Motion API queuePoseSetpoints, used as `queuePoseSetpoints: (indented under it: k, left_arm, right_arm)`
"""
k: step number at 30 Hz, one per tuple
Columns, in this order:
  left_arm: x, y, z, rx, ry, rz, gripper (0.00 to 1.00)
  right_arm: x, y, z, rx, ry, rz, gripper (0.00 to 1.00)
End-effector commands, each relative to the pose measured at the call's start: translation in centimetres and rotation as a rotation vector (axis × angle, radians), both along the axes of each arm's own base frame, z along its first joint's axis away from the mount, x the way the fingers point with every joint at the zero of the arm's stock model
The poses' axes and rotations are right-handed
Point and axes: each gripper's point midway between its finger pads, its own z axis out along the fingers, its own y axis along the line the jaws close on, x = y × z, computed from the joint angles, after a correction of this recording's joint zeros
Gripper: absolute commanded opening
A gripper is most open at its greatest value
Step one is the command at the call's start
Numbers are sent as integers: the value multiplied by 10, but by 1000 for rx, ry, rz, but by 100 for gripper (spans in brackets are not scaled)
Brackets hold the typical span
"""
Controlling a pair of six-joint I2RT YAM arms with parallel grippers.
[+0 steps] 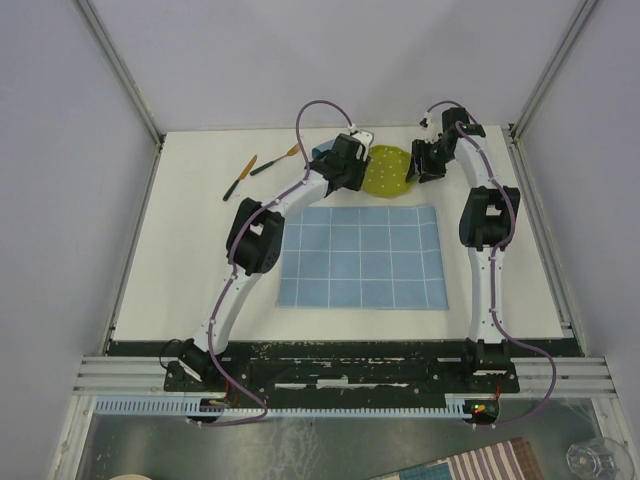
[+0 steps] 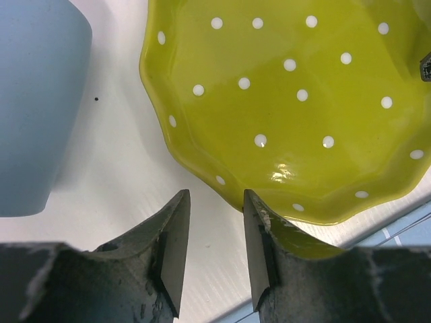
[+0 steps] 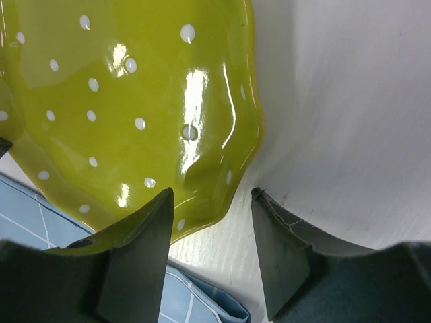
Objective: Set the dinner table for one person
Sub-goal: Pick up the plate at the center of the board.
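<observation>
The dinner table (image 1: 200,260) is a plain white top. A yellow-green plate with white dots (image 1: 390,172) lies at its back, just behind a light-blue grid cloth (image 1: 360,256). My left gripper (image 1: 352,168) is at the plate's left edge and my right gripper (image 1: 424,162) at its right edge. Seen from the left wrist, the left gripper (image 2: 215,202) is open over bare table, its right finger against the plate (image 2: 289,101) rim. From the right wrist, the right gripper (image 3: 212,198) is open, its left finger over the plate (image 3: 135,101) and the rim's edge showing in the gap.
A light-blue cup (image 2: 34,101) lies on its side left of the plate, mostly hidden under the left arm in the top view. Two slim utensils (image 1: 240,177) (image 1: 275,162) lie at the back left. The cloth's corner (image 3: 202,303) lies near the right gripper. Frame posts bound the table.
</observation>
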Motion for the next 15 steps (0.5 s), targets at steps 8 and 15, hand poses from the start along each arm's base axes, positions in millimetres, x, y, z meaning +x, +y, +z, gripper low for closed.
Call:
queuePoseSetpoints:
  k: [8,15]
  left_arm:
    - [3,-26,23,-175,42,5,20]
    - [-7,-24,8,-153,96,22,11]
  right_arm:
    - [-6,7,6,-23,6,15,59]
    - [-11,8,7,-18,22,20,58]
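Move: The green plate's middle lies roughly 7 cm to the right of my left hand, 4 cm farther out and a couple of centimetres lower, with its near-left rim right at my fingertips. The blue cup is about 8 cm ahead of this hand and 6 cm to its left. The blue mat's middle is some 17 cm back and 1 cm to the right. From my right hand the plate's middle is about 8 cm left and 1 cm farther out. I bring the half-open fingers of my left hand nearly shut at the plate's near-left rim, while the hand slides about 1.5 cm to the right, towards the plate's middle. It rises a touch on the way and rolls some 5 degrees, left side down; the tips seem to end up pinching the rim. ##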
